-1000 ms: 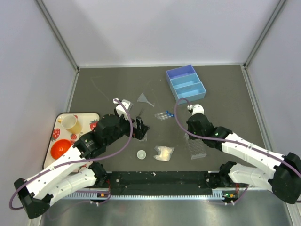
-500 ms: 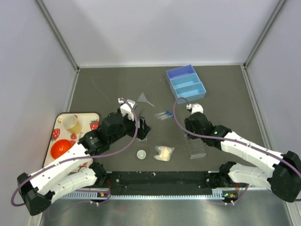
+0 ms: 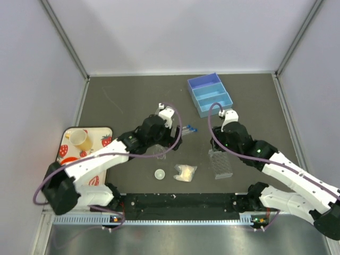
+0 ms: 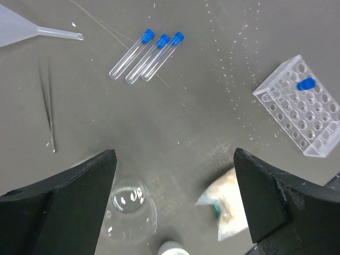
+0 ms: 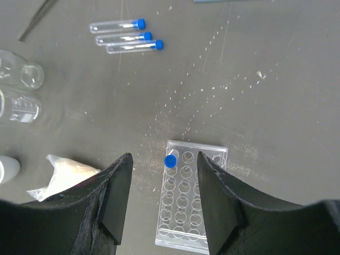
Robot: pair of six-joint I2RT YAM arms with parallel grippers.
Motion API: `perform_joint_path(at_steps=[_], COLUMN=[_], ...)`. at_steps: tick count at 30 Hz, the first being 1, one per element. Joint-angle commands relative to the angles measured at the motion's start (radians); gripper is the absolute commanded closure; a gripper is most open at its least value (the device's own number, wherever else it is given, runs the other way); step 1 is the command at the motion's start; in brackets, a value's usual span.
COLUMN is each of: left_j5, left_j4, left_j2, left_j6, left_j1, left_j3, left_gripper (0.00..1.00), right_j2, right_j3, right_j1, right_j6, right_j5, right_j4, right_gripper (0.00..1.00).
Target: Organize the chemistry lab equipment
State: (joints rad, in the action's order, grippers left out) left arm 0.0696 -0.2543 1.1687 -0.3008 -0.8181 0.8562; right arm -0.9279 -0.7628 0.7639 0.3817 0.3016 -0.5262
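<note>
Three blue-capped tubes lie side by side on the dark table. The clear rack holds one blue-capped tube upright in a corner hole. My right gripper hovers over that rack, open, holding nothing. My left gripper is wide open above the small clear flask. The pale packet and the white dish lie just nearer the arm bases.
A clear funnel and thin tweezers lie left of the tubes. Blue bins stand at the back right. The strawberry-print tray with a yellow cup is at the left edge. A small beaker stands beside the flask.
My right gripper has opened and left the blue-capped tube standing in the rack. My left arm has swung forward and right toward the loose tubes, still open.
</note>
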Motion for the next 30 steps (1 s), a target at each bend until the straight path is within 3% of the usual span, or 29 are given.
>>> perform_joint_path(at_steps=[1, 8, 17, 30], left_j5=[-0.031, -0.119, -0.139, -0.142], left_j4=[0.072, 0.154, 0.155, 0.150], left_j2=[0.184, 0.432, 0.635, 0.740], left_j6=[0.029, 0.060, 0.078, 0.071], left_j1=[0.000, 0.002, 0.010, 0.056], left_j3=[0.117, 0.204, 0.345, 0.403], left_gripper=[0.04, 0.08, 0.27, 0.32], right_j2=[0.084, 0.182, 0.222, 0.230], right_j3=[-0.067, -0.075, -0.064, -0.063], right_j1=[0.012, 0.012, 0.012, 0.012], right_j6=[-0.026, -0.038, -0.033, -0.037], right_j5=[0.033, 0.022, -0.015, -0.032], right_j4=[-0.058, -0.115, -0.126, -0.123], right_gripper=[0.47, 0.46, 0.46, 0.46])
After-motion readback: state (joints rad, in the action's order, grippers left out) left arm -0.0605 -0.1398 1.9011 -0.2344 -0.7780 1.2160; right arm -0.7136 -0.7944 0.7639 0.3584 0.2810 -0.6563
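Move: Lying on the table about 11 cm ahead of the left hand, 7 cm to its right and 16 cm below are the three capped test tubes. The funnel is some 8 cm farther out than they are and 10 cm to their left; the glass beakers are about 9 cm nearer and 11 cm to their left; the rack is 14 cm nearer and 14 cm to their right. From the right hand, the tubes are about 11 cm ahead and 13 cm left. Swooping down some 12 cm, the left hand also goes about 8 cm each forward and right towards the test tubes, tipping its fingers roughly 15 degrees steeper and narrowing them from wide open to about two-thirds, without touching the tubes. The empty right hand rises about 4 cm off the rack, easing slightly back and right, then holds there, fingers still half open. ##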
